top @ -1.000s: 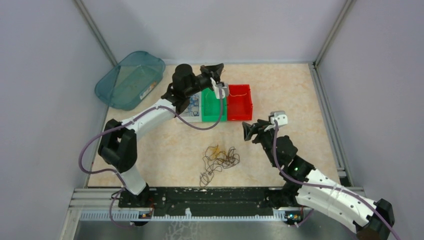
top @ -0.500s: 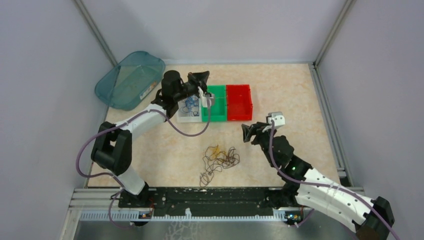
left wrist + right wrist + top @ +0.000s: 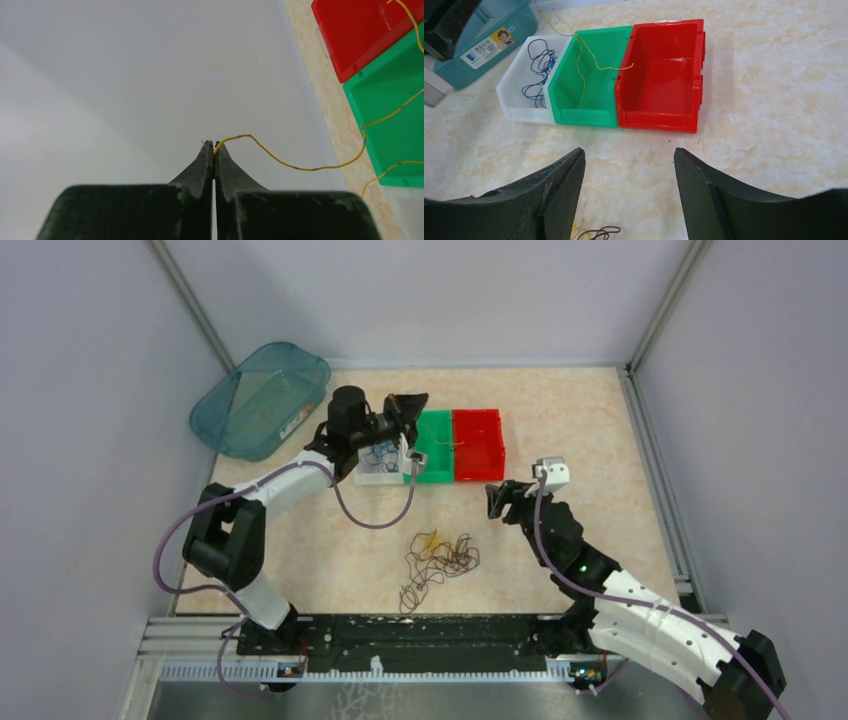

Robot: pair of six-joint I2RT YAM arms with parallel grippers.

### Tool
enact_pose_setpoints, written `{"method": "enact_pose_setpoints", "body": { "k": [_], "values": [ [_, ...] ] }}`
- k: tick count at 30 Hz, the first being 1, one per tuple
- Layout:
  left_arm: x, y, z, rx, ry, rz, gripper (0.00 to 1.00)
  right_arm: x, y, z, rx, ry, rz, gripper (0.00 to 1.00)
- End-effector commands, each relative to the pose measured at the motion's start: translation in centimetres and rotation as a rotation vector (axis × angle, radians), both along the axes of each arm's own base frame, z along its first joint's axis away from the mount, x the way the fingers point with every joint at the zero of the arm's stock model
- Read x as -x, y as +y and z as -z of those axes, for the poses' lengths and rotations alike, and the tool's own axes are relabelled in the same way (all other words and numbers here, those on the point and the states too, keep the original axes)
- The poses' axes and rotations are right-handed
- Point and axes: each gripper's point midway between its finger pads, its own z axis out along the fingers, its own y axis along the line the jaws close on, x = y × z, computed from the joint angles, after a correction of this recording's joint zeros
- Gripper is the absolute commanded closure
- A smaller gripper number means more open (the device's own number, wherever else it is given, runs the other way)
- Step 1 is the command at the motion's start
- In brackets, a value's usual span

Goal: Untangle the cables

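Note:
A tangle of dark brown and yellow cables [image 3: 438, 558] lies on the table in front of the bins; its edge [image 3: 596, 233] shows at the bottom of the right wrist view. My left gripper [image 3: 408, 408] hangs over the white and green bins, shut on the end of a thin yellow cable [image 3: 300, 169]. That yellow cable [image 3: 591, 52] trails down across the green bin to the red bin's wall. Blue cables [image 3: 538, 70] lie in the white bin. My right gripper [image 3: 497, 502] stands open and empty to the right of the tangle, facing the bins [image 3: 629, 152].
Three bins stand in a row: white [image 3: 372, 474], green [image 3: 432, 462], red [image 3: 478, 462]. A teal basin [image 3: 262, 398] leans at the back left corner. Grey walls enclose the table on three sides.
My left gripper has moved a little left and nearer, above the white and green bins, carrying the yellow cable. The right arm has shifted only slightly.

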Motion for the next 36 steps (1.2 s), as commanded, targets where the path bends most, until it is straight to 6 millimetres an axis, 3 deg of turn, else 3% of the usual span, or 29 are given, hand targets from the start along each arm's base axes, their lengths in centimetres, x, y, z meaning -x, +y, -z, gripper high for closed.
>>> {"method": "enact_pose_setpoints", "body": {
  "k": [1, 10, 15, 20, 24, 28, 32, 36],
  "values": [
    [1.8, -2.1, 2.7, -0.109, -0.089, 0.125, 1.0, -0.2, -0.4, -3.4, -0.08, -0.06, 0.016, 0.34],
    [3.3, -3.8, 7.9, -0.262, -0.163, 0.236, 1.0, 0.3, -1.8, -3.0, -0.091, -0.066, 0.047, 0.34],
    [4.9, -4.2, 10.7, -0.308, -0.076, 0.253, 1.0, 0.5, -2.3, -2.8, -0.1, -0.07, 0.058, 0.34],
    [5.1, -4.4, 13.7, -0.381, 0.095, 0.174, 1.0, 0.5, -2.6, -3.0, -0.106, -0.077, 0.064, 0.34],
    [4.6, -4.9, 14.6, -0.422, 0.363, 0.07, 0.87, 0.6, -2.8, -3.1, -0.108, -0.085, 0.067, 0.34],
    [4.5, -4.6, 14.2, -0.426, 0.424, 0.036, 0.79, 0.6, -2.9, -3.1, -0.104, -0.088, 0.07, 0.34],
    [5.1, -3.8, 13.7, -0.447, 0.535, 0.0, 0.45, 0.5, -2.8, -3.3, -0.109, -0.092, 0.064, 0.34],
    [5.7, -3.4, 11.9, -0.435, 0.648, -0.039, 0.13, 0.5, -2.6, -3.7, -0.112, -0.094, 0.055, 0.34]
  ]
}}
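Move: The left hand's shut fingers hold the yellow cable above the green bin, whose middle is roughly 23 cm below, about 2 cm back and 2 cm to the right. At nearly that depth, the red bin is 12 cm to the hand's right and 2 cm back, the white bin 8 cm to its left and 2 cm back. From the idle right hand, the green bin is about 14 cm ahead, 15 cm left and 15 cm lower. The left hand lowers the yellow cable some 13 cm towards the green bin, drawing back and to the right about 4 cm each, while the wrist tips its right-pointing fingers downward by about 35 degrees; near the bottom the fingers open to roughly three quarters, ending their pinch. The right hand, empty and still open, eases a few centimetres up and to its right, clear of the bins. ##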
